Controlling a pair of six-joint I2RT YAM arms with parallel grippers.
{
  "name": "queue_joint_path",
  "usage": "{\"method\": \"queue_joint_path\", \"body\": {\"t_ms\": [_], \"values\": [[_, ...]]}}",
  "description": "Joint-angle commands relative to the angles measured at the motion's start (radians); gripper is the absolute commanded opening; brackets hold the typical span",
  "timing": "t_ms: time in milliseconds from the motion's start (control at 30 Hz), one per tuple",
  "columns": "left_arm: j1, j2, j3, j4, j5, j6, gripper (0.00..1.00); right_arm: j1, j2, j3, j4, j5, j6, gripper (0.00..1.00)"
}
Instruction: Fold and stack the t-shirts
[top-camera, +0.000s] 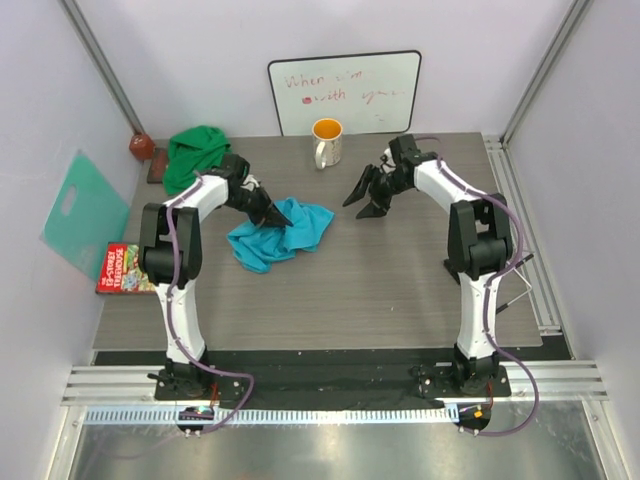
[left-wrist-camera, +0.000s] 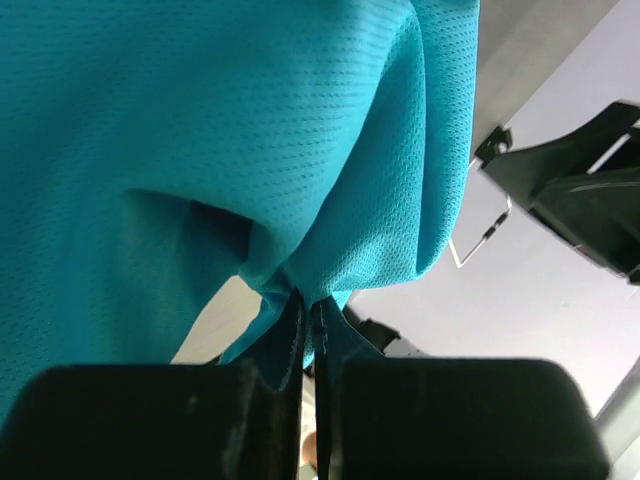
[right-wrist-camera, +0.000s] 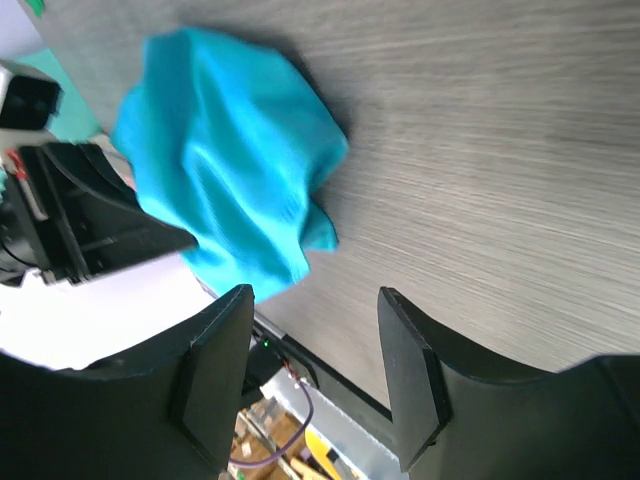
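The turquoise-blue t-shirt (top-camera: 283, 233) lies crumpled at the middle left of the table, and in the right wrist view the same turquoise-blue t-shirt (right-wrist-camera: 225, 150) shows as a bunched heap. My left gripper (top-camera: 281, 218) is shut on a fold of the turquoise cloth (left-wrist-camera: 250, 150), which fills the left wrist view above the pinched jaws (left-wrist-camera: 308, 300). The darker green t-shirt (top-camera: 196, 153) sits bunched at the back left corner. My right gripper (top-camera: 363, 203) hangs open over bare table to the right of the blue shirt, with nothing between its fingers (right-wrist-camera: 312, 300).
A white mug with an orange inside (top-camera: 327, 142) stands at the back centre, before a whiteboard (top-camera: 345, 92). A mint-teal plastic sheet (top-camera: 83, 213) leans at the left wall above a red box (top-camera: 125, 268). A brown object (top-camera: 141, 146) sits in the back left corner.
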Motion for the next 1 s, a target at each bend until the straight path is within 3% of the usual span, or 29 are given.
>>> {"method": "queue_joint_path", "body": {"t_ms": [0,67,100,200,600,633,667,733,767,833,867,967], "values": [[-0.001,-0.027,-0.028,0.083,-0.002,-0.032,0.10,0.049,0.026,0.014,0.011,-0.061,0.017,0.59],[-0.001,-0.029,-0.053,0.083,-0.002,-0.028,0.24,0.068,0.039,0.031,0.011,-0.056,0.011,0.59],[0.001,-0.030,-0.062,0.081,-0.005,-0.023,0.37,0.088,0.053,0.051,0.012,-0.052,0.013,0.59],[0.001,-0.041,-0.094,0.074,-0.019,-0.008,0.56,0.124,0.099,0.095,0.014,-0.055,0.022,0.59],[0.019,-0.075,-0.115,0.009,-0.030,0.047,0.59,0.189,0.214,0.233,0.025,0.014,0.033,0.57],[0.022,-0.076,-0.114,0.009,-0.031,0.050,0.59,0.189,0.224,0.239,0.025,0.025,0.031,0.54],[0.027,-0.082,-0.114,0.006,-0.031,0.052,0.59,0.192,0.227,0.249,0.023,0.033,0.028,0.41],[0.033,-0.088,-0.114,0.000,-0.031,0.060,0.59,0.192,0.230,0.253,0.018,0.039,0.020,0.29],[0.041,-0.096,-0.115,-0.006,-0.033,0.061,0.59,0.194,0.230,0.258,0.015,0.044,0.016,0.17],[0.050,-0.107,-0.119,-0.011,-0.042,0.070,0.59,0.192,0.228,0.264,0.006,0.044,0.002,0.13],[0.062,-0.108,-0.122,-0.012,-0.045,0.075,0.59,0.194,0.225,0.269,0.000,0.042,-0.003,0.02],[0.097,-0.136,-0.142,0.007,-0.057,0.075,0.59,0.192,0.216,0.276,-0.015,0.042,-0.021,0.01]]}}
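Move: The blue shirt's right edge, where the right fingers will shut, lies some 9 cm left of the right hand, about 1 cm nearer the base and 5 cm below; the mug stands roughly 13 cm ahead of that hand and 5 cm to its left. The left hand still grips the bunched blue shirt, whose middle is about 2 cm back and 5 cm below; the right edge lies some 8 cm to its right. The green shirt is about 16 cm ahead and 19 cm left of the left hand. Leftward and down, the open right hand sweeps about 9 cm across and 5 cm lower to the blue shirt's right edge, turning some 10 degrees counter-clockwise, then stops and pinches the cloth there. Meanwhile the left fingers open to a bit over half and let go of the blue shirt, the hand sinking about 3 cm and easing back, then drifting left, still spread over the cloth. ##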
